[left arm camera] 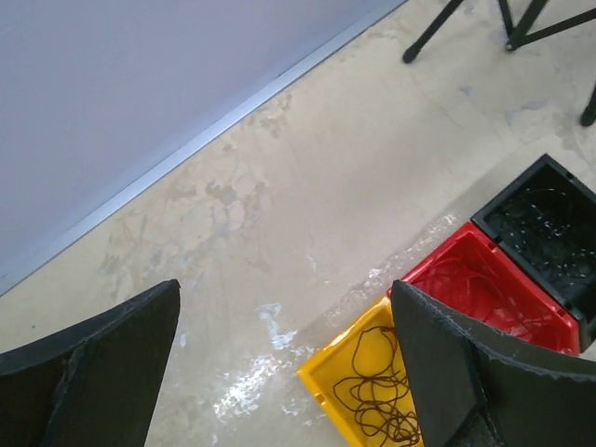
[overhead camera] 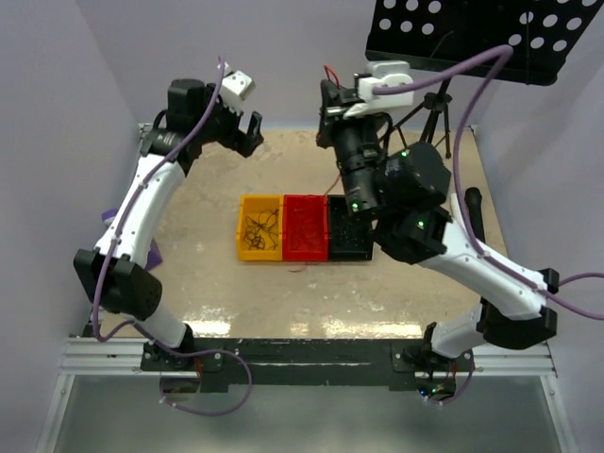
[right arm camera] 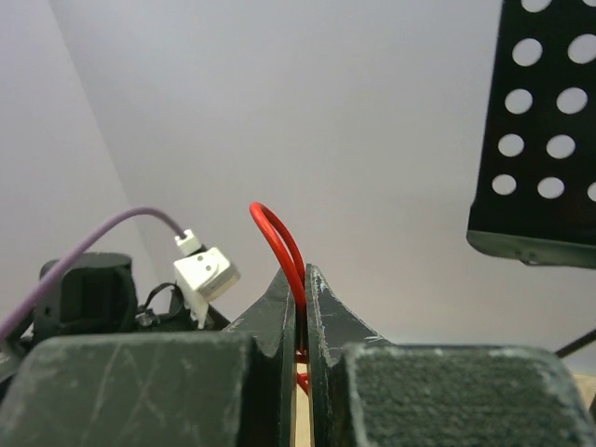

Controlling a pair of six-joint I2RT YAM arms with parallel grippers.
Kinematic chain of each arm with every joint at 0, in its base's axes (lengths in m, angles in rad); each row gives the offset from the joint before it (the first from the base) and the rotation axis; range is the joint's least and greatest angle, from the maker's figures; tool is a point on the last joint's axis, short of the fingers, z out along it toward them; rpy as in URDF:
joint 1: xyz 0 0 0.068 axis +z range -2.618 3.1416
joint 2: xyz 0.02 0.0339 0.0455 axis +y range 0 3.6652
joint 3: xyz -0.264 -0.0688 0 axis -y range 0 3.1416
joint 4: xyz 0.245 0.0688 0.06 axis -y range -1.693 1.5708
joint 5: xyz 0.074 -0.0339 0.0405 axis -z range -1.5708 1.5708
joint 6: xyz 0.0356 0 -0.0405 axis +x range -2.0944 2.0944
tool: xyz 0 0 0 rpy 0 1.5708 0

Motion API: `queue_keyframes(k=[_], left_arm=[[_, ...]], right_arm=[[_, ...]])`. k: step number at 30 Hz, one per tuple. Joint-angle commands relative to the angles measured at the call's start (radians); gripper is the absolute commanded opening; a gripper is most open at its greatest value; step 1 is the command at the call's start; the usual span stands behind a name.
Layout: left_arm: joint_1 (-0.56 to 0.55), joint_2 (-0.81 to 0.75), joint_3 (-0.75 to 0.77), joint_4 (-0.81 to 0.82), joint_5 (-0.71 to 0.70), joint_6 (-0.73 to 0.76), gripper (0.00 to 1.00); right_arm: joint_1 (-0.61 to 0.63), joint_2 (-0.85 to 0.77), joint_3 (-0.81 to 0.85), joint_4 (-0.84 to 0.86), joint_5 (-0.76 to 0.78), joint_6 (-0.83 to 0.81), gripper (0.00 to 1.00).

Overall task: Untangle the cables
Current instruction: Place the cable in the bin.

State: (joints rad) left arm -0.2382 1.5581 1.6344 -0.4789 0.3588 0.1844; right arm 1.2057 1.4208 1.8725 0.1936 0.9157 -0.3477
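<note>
A thin red cable (right arm camera: 277,233) arches up out of my right gripper (right arm camera: 300,272), whose jaws are shut on it. From above, that gripper (overhead camera: 327,92) is raised over the far middle of the table, and the red cable's (overhead camera: 330,72) loop sticks out above it. My left gripper (overhead camera: 251,132) hangs open and empty, high over the far left. Its wide-apart fingers (left arm camera: 102,363) frame bare table and the corner of the yellow bin (left arm camera: 328,380). Curly dark brown cables (left arm camera: 372,400) lie in that bin. Faint red strands lie in the red bin (left arm camera: 466,263).
Three small bins stand in a row mid-table: yellow (overhead camera: 242,228), red (overhead camera: 304,253), black (overhead camera: 349,255). A black perforated music stand (overhead camera: 491,33) overhangs the far right corner, its tripod legs (left arm camera: 438,28) on the table. The grey wall (left arm camera: 140,84) runs close behind.
</note>
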Motion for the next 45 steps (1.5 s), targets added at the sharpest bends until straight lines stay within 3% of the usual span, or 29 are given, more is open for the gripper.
queue_keyframes(k=[1,11,25,37,45], left_arm=[[0.034,0.157,0.258,-0.44,-0.095,0.062,1.0],[0.092,-0.082,0.009,-0.211,-0.164,0.09,1.0],[0.116,-0.116,-0.087,-0.133,-0.141,0.023,1.0],[0.116,-0.115,-0.102,-0.107,-0.15,0.009,1.0],[0.116,-0.127,-0.13,-0.087,-0.17,0.003,1.0]], right_arm=[[-0.058,0.061,0.134,0.049,-0.06,-0.03,0.0],[-0.176,0.112,0.149,0.032,-0.15,0.07,0.0],[-0.305,0.148,0.197,-0.036,-0.273,0.176,0.0],[-0.311,0.156,0.252,-0.036,-0.291,0.156,0.0],[-0.311,0.178,0.197,-0.029,-0.301,0.162,0.0]])
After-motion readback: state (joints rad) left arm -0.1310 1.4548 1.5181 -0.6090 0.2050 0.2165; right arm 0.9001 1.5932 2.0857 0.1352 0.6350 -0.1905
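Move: The right hand holds the red cable high up; the red bin meant for it lies about 6 cm ahead, 4 cm to the left and some 57 cm below. Level with that bin on the table, the yellow bin stands about 15 cm to this hand's left and the black bin about 7 cm to its right. From the left hand, the red bin is about 12 cm back, 15 cm right and 29 cm down. Right, still pinching red cable, reaches about 8 cm forward above red bin; open left swings 8 cm left. ##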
